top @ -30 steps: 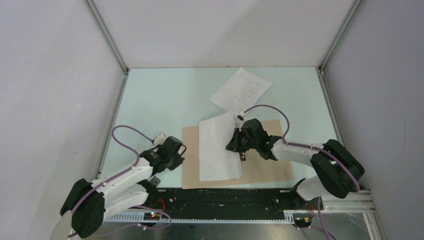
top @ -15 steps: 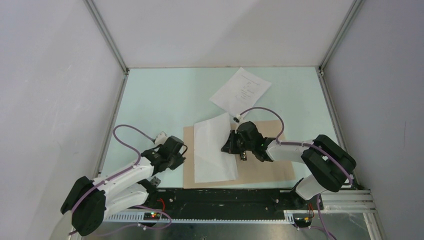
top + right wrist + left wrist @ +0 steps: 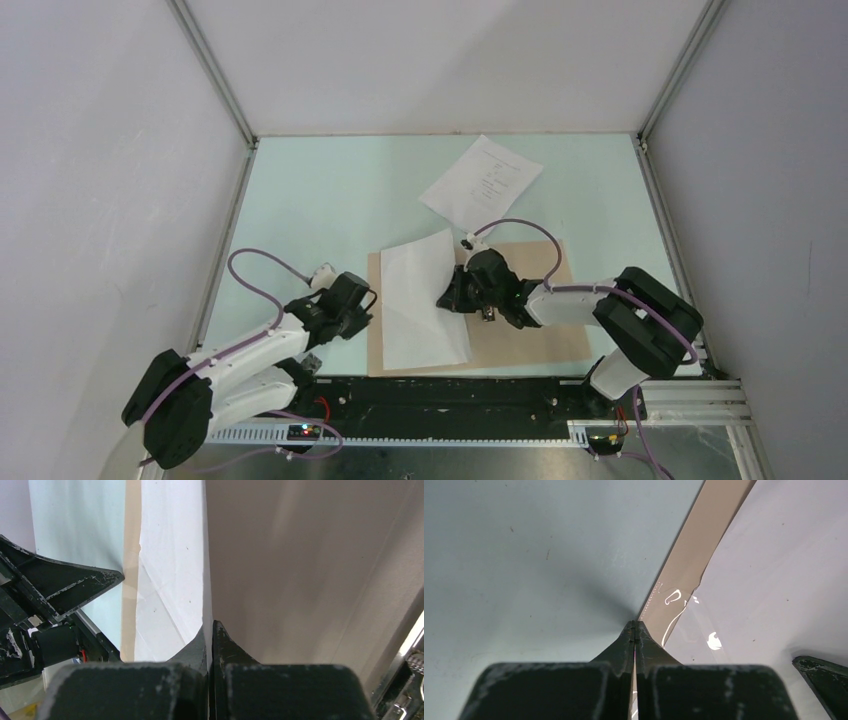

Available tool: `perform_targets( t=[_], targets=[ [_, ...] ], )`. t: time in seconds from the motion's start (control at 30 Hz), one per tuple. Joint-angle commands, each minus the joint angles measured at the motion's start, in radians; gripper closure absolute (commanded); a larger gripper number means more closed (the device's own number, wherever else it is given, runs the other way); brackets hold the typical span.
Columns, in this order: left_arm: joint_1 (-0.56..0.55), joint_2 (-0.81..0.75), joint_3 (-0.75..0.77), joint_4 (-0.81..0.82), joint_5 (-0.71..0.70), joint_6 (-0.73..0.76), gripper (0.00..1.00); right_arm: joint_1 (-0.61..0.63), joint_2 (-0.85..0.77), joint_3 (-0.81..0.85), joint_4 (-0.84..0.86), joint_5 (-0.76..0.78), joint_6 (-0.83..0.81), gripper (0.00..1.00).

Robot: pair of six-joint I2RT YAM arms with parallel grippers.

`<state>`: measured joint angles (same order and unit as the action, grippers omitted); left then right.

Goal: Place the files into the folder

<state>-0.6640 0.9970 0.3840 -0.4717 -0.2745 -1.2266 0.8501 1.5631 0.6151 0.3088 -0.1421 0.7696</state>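
Note:
The tan folder (image 3: 530, 335) lies open near the table's front. A blank white file (image 3: 420, 300) lies across its left half. My right gripper (image 3: 452, 298) is shut on that sheet's right edge. In the right wrist view the blank file (image 3: 170, 570) runs up from the closed tips of the right gripper (image 3: 210, 626), with the folder (image 3: 300, 570) beside it. My left gripper (image 3: 362, 308) is shut at the folder's left edge. A tan sliver of folder (image 3: 704, 545) shows between the left gripper's tips (image 3: 634, 626). The printed file (image 3: 482, 182) lies apart at the back.
The pale green table (image 3: 330, 200) is boxed in by white walls and metal corner posts (image 3: 215, 75). A black rail (image 3: 450, 392) with the arm bases runs along the near edge, just below the folder.
My right gripper has drawn the blank file leftward across the folder, and its arm has stretched further left. The left arm and the printed file have stayed put.

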Motion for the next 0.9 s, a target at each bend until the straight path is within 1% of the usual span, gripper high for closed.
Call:
perform_targets(
  t=[0.0,0.33,0.37,0.43,0.47,0.5,0.53,0.57,0.63,0.7,0.87],
  targets=[
    [-0.02,0.028,-0.006,-0.047,-0.012,-0.016,1.0,0.022,0.015,-0.003,0.041,0.057,0.026,1.0],
    [-0.022,0.032,-0.01,-0.049,-0.014,-0.02,1.0,0.048,0.024,-0.003,0.022,0.104,0.045,1.0],
    [-0.023,0.032,-0.01,-0.049,-0.013,-0.02,1.0,0.046,0.018,-0.003,0.016,0.114,0.042,0.97],
    [-0.023,0.032,-0.012,-0.049,-0.014,-0.02,1.0,0.041,0.005,-0.003,-0.008,0.122,0.033,0.84],
    [-0.022,0.032,-0.013,-0.048,-0.013,-0.02,1.0,0.04,0.002,-0.003,-0.014,0.124,0.03,0.81],
    [-0.023,0.033,-0.013,-0.048,-0.013,-0.019,1.0,0.036,-0.006,-0.003,-0.025,0.125,0.025,0.74],
    [-0.021,0.033,-0.014,-0.048,-0.012,-0.019,1.0,0.032,-0.01,-0.003,-0.029,0.127,0.022,0.71],
    [-0.022,0.033,-0.012,-0.049,-0.012,-0.019,1.0,0.031,-0.014,-0.003,-0.038,0.128,0.019,0.66],
    [-0.022,0.035,-0.011,-0.048,-0.013,-0.017,1.0,0.027,-0.02,-0.003,-0.05,0.132,0.015,0.63],
    [-0.022,0.035,-0.01,-0.049,-0.014,-0.016,1.0,0.022,-0.023,-0.003,-0.059,0.138,0.013,0.62],
    [-0.022,0.038,-0.01,-0.049,-0.014,-0.013,1.0,0.004,-0.036,-0.003,-0.074,0.142,0.012,0.62]
  ],
)
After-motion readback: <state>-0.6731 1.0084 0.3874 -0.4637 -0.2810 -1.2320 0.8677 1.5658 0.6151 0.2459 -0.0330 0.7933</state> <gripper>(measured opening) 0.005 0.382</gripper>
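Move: The right hand holds the sheet by its right edge, low over the open folder. The middle of the folder's left half lies about 6 cm to its left, 1 cm back and 3 cm below. The metal clip is roughly 10 cm to its right and 2 cm back. The clear pocket is some 11 cm left and 8 cm back. From the closed left fingers at the folder's left edge, that half's middle is about 12 cm right and 1 cm forward. Down by about 1.5 cm in all, the right hand first eases slightly back and left over the folder's left half with its pinch still shut. It then opens the fingers to over a third, letting the sheet's edge free, while drawing nearly 2 cm back to the right towards the clip with a slight clockwise turn. The left hand stays put, its closed tips still resting on the folder's left edge. ##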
